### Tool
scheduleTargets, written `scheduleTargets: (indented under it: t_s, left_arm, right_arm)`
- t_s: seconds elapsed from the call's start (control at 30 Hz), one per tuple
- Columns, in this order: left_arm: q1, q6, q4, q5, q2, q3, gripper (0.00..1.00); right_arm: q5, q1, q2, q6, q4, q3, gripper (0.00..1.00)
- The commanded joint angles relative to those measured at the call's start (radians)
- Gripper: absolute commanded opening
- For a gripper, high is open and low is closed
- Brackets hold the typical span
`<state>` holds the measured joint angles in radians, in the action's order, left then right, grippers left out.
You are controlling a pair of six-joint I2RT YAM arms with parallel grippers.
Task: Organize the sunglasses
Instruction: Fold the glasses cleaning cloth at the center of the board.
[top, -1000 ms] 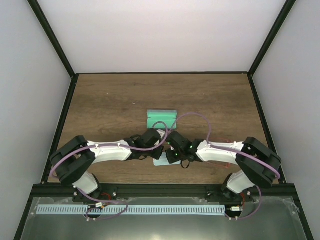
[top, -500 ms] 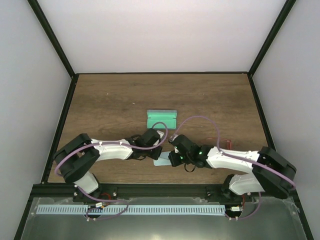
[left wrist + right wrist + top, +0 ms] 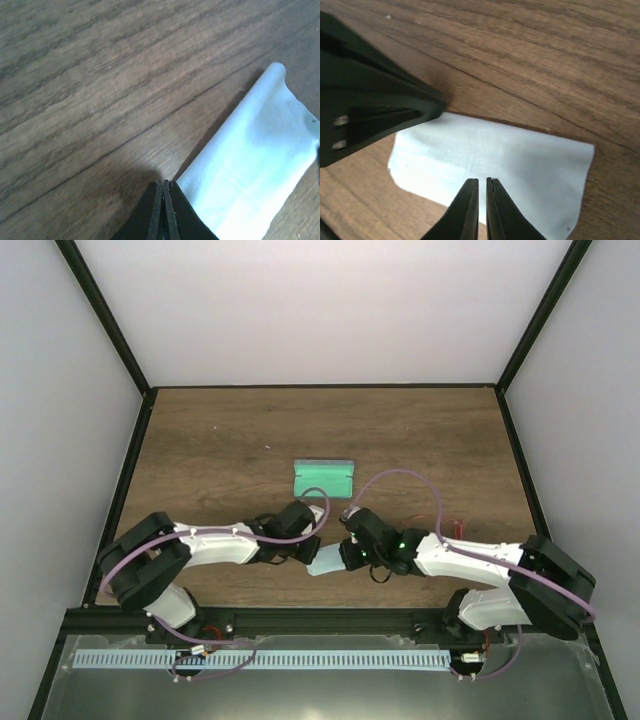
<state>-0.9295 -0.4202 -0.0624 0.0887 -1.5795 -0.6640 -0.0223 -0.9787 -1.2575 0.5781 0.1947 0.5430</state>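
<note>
The sunglasses (image 3: 455,527) show only as a thin red bit behind my right forearm. A pale blue cloth (image 3: 324,563) lies on the wood between both grippers. My left gripper (image 3: 308,548) is shut at the cloth's far corner (image 3: 250,170), with the tips (image 3: 164,184) pressed together and seemingly pinching it. That edge casts a shadow, as if slightly raised. My right gripper (image 3: 343,555) is shut to a hairline slit (image 3: 482,182) over the near edge of the cloth (image 3: 510,155). I cannot tell whether it grips it. The left fingers (image 3: 420,112) reach in from the left.
The open blue-grey case with its green inside (image 3: 322,478) lies on the wooden table (image 3: 220,450) beyond the grippers. Black frame rails (image 3: 130,470) border the table on both sides, with pale walls behind.
The right gripper has risen slightly. The left gripper shifted slightly nearer. The cloth now looks narrower.
</note>
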Motion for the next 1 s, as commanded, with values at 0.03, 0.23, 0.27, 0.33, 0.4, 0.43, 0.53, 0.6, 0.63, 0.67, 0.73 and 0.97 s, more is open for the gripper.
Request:
scheduleTargets:
  t_s: [0.03,0.23,0.27,0.33,0.4,0.43,0.53,0.6,0.63,0.67,0.73,0.97]
  left_arm:
    - [-0.011,-0.068,0.006,-0.024,0.125,0.059,0.14]
    - [-0.117,-0.206,-0.052,-0.288,0.266,0.106,0.32]
    - [-0.131,-0.233,-0.053,-0.316,0.281,0.115,0.38]
    - [-0.161,-0.308,-0.042,-0.37,0.314,0.138,0.67]
    - [-0.195,-0.377,-0.024,-0.422,0.349,0.168,0.99]
    - [-0.213,-0.424,-0.017,-0.442,0.371,0.192,1.0]
    - [-0.262,-0.561,0.057,-0.503,0.459,0.277,1.0]
    - [-0.279,-0.665,0.09,-0.518,0.505,0.325,1.0]
    - [-0.287,-0.692,0.095,-0.521,0.514,0.334,1.0]
    - [-0.303,-0.704,0.084,-0.529,0.501,0.327,1.0]
    - [-0.36,-0.749,-0.002,-0.591,0.44,0.274,1.0]
    - [-0.447,-0.952,-0.246,-0.698,0.096,0.047,0.95]
  right_arm:
    - [0.146,-0.008,-0.053,0.022,0.07,0.084,0.16]
    - [0.2,0.008,-0.027,0.017,0.098,0.11,0.48]
    - [0.216,0.011,-0.024,0.016,0.096,0.109,0.5]
    - [0.233,0.026,-0.016,0.016,0.086,0.104,0.55]
    - [0.217,0.045,-0.004,0.004,0.073,0.095,0.64]
    - [0.204,0.056,0.003,0.001,0.071,0.092,0.71]
    - [0.164,0.087,0.04,-0.03,0.062,0.089,0.74]
    - [0.138,0.1,0.064,-0.05,0.055,0.085,0.74]
    - [0.128,0.106,0.076,-0.058,0.055,0.084,0.74]
    - [0.119,0.109,0.083,-0.063,0.053,0.08,0.74]
    - [0.109,0.112,0.098,-0.063,0.036,0.061,0.74]
    - [0.092,0.127,0.086,-0.061,-0.014,0.017,0.73]
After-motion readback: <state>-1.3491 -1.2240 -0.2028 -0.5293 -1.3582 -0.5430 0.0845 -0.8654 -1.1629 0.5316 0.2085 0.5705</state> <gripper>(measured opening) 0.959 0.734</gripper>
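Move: At the cleaning cloth's far folded edge, near its left end, sit the left fingertips; the cloth's middle is about 5 cm to their right, 3 cm back and about 1 cm lower. The right hand hovers over the cloth's right half, with the cloth's middle roughly 2 cm to its left, level fore and aft, and 5 cm below. The open green case lies some 14 cm ahead of the left hand and 3 cm to its right. Lifting off the fold edge with shut fingers, the left hand rises about 5 cm, swings back and left while opening wide, then sinks slightly and comes back rightward beside the cloth's left end, turned some 30 degrees counter-clockwise. The right hand draws away from the cloth, going forward about 5 cm towards the case, a little right and up, and opening to about three-quarters. ##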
